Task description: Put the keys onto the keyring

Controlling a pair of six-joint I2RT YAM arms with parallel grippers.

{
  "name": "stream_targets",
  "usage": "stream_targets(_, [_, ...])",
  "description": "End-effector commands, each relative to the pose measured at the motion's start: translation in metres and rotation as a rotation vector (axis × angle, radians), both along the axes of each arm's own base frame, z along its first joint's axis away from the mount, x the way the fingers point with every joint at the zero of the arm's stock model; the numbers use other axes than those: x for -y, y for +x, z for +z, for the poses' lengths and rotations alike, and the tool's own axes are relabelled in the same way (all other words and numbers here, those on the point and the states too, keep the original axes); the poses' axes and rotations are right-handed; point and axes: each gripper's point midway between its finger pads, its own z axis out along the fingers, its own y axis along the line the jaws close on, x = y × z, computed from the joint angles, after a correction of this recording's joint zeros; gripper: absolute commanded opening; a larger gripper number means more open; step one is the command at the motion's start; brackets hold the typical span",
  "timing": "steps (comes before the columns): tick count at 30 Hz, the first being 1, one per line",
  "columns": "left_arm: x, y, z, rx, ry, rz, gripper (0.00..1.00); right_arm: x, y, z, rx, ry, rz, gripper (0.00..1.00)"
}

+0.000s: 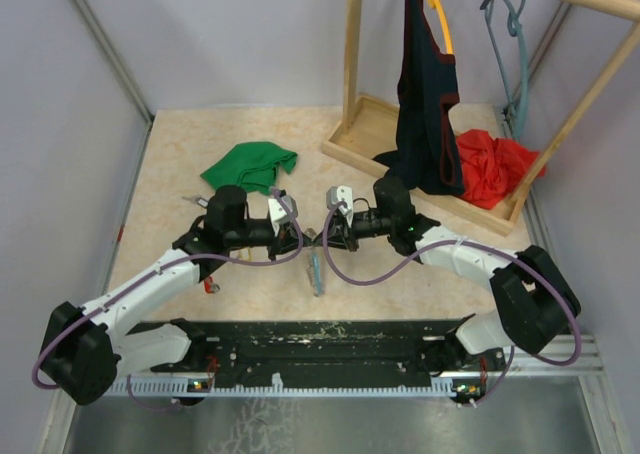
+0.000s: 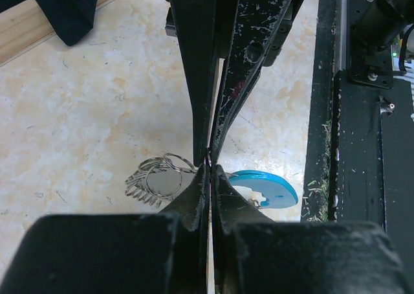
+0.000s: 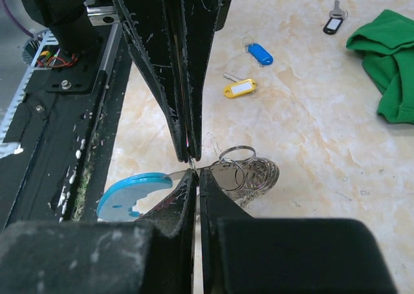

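Note:
The keyring (image 3: 249,172) is a bunch of silvery metal rings joined to a light blue disc (image 3: 132,193). It (image 1: 317,269) is held well above the table, mid-table between both arms. My right gripper (image 3: 196,169) is shut on the thin metal link between disc and rings. My left gripper (image 2: 210,168) is shut on the same link from the opposite side, so the two sets of fingertips meet. In the left wrist view the rings (image 2: 155,177) show left of my fingers and the disc (image 2: 265,187) right. A blue key (image 3: 259,53), a yellow key (image 3: 240,88) and a black key (image 3: 333,23) lie loose on the table.
A green cloth (image 1: 250,166) lies at the back left of the table. A wooden rack base (image 1: 360,139) at the back right carries a dark hanging garment (image 1: 425,104) and a red cloth (image 1: 492,164). A black rail (image 1: 320,339) runs along the near edge.

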Motion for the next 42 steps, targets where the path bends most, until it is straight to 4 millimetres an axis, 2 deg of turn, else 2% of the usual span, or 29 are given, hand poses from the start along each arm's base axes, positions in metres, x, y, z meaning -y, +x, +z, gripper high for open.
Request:
stream_targets(1, [0.005, -0.001, 0.011, 0.032, -0.044, -0.018, 0.00, -0.006, 0.008, 0.026, 0.074, 0.049, 0.012, 0.00])
stream_targets(3, [0.004, 0.002, 0.010, 0.029, -0.039, 0.010, 0.03, -0.004, 0.011, 0.026, 0.084, 0.045, -0.017, 0.00])
stream_targets(7, [-0.005, 0.017, 0.006, 0.007, -0.023, 0.138, 0.19, 0.001, 0.020, 0.023, 0.100, 0.027, -0.090, 0.00])
stream_targets(11, [-0.025, 0.038, -0.001, -0.031, 0.014, 0.343, 0.29, 0.007, 0.028, 0.019, 0.106, 0.009, -0.163, 0.00])
stream_targets(15, [-0.045, 0.048, -0.010, -0.097, 0.033, 0.517, 0.35, 0.013, 0.033, 0.017, 0.119, 0.000, -0.217, 0.00])
stream_targets(18, [-0.065, 0.054, -0.027, -0.185, 0.060, 0.672, 0.39, 0.015, 0.034, 0.019, 0.131, 0.009, -0.239, 0.00])
stream_targets(22, [-0.098, 0.058, -0.061, -0.372, 0.093, 0.896, 0.45, 0.016, 0.033, 0.019, 0.132, 0.019, -0.242, 0.00])
stream_targets(25, [-0.121, 0.057, -0.085, -0.484, 0.119, 1.019, 0.53, 0.016, 0.031, 0.018, 0.130, 0.026, -0.236, 0.00])
stream_targets(31, [-0.155, 0.060, -0.106, -0.523, 0.188, 1.232, 0.61, 0.015, 0.029, 0.019, 0.131, 0.038, -0.228, 0.00])
stream_targets(39, [-0.182, 0.057, -0.141, -0.606, 0.340, 1.386, 0.57, 0.015, 0.026, 0.020, 0.132, 0.046, -0.218, 0.00])
stream_targets(42, [-0.183, 0.057, -0.149, -0.624, 0.363, 1.393, 0.57, 0.015, 0.026, 0.020, 0.131, 0.050, -0.216, 0.00])
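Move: The yellow-tagged key lies on the table about 18 cm to the left hand's left, some 8 cm ahead and 19 cm below. The blue-tagged key is roughly 8 cm farther left and 4 cm farther out than it; the red-tagged key lies some 10 cm to its left and 9 cm nearer the base. From the right hand the yellow key is about 21 cm left, 8 cm ahead and 19 cm down. Forward first while its fingers open and come free of the hanging keyring, the left hand then swings left and down, some 17 cm left and 15 cm lower, towards the yellow-tagged key, turning about 75 degrees counter-clockwise and tipping down, fingers a bit over half open. The right hand keeps its pinch on the keyring, shifts 3 cm forward and slightly right, turning a little clockwise, then holds still. ##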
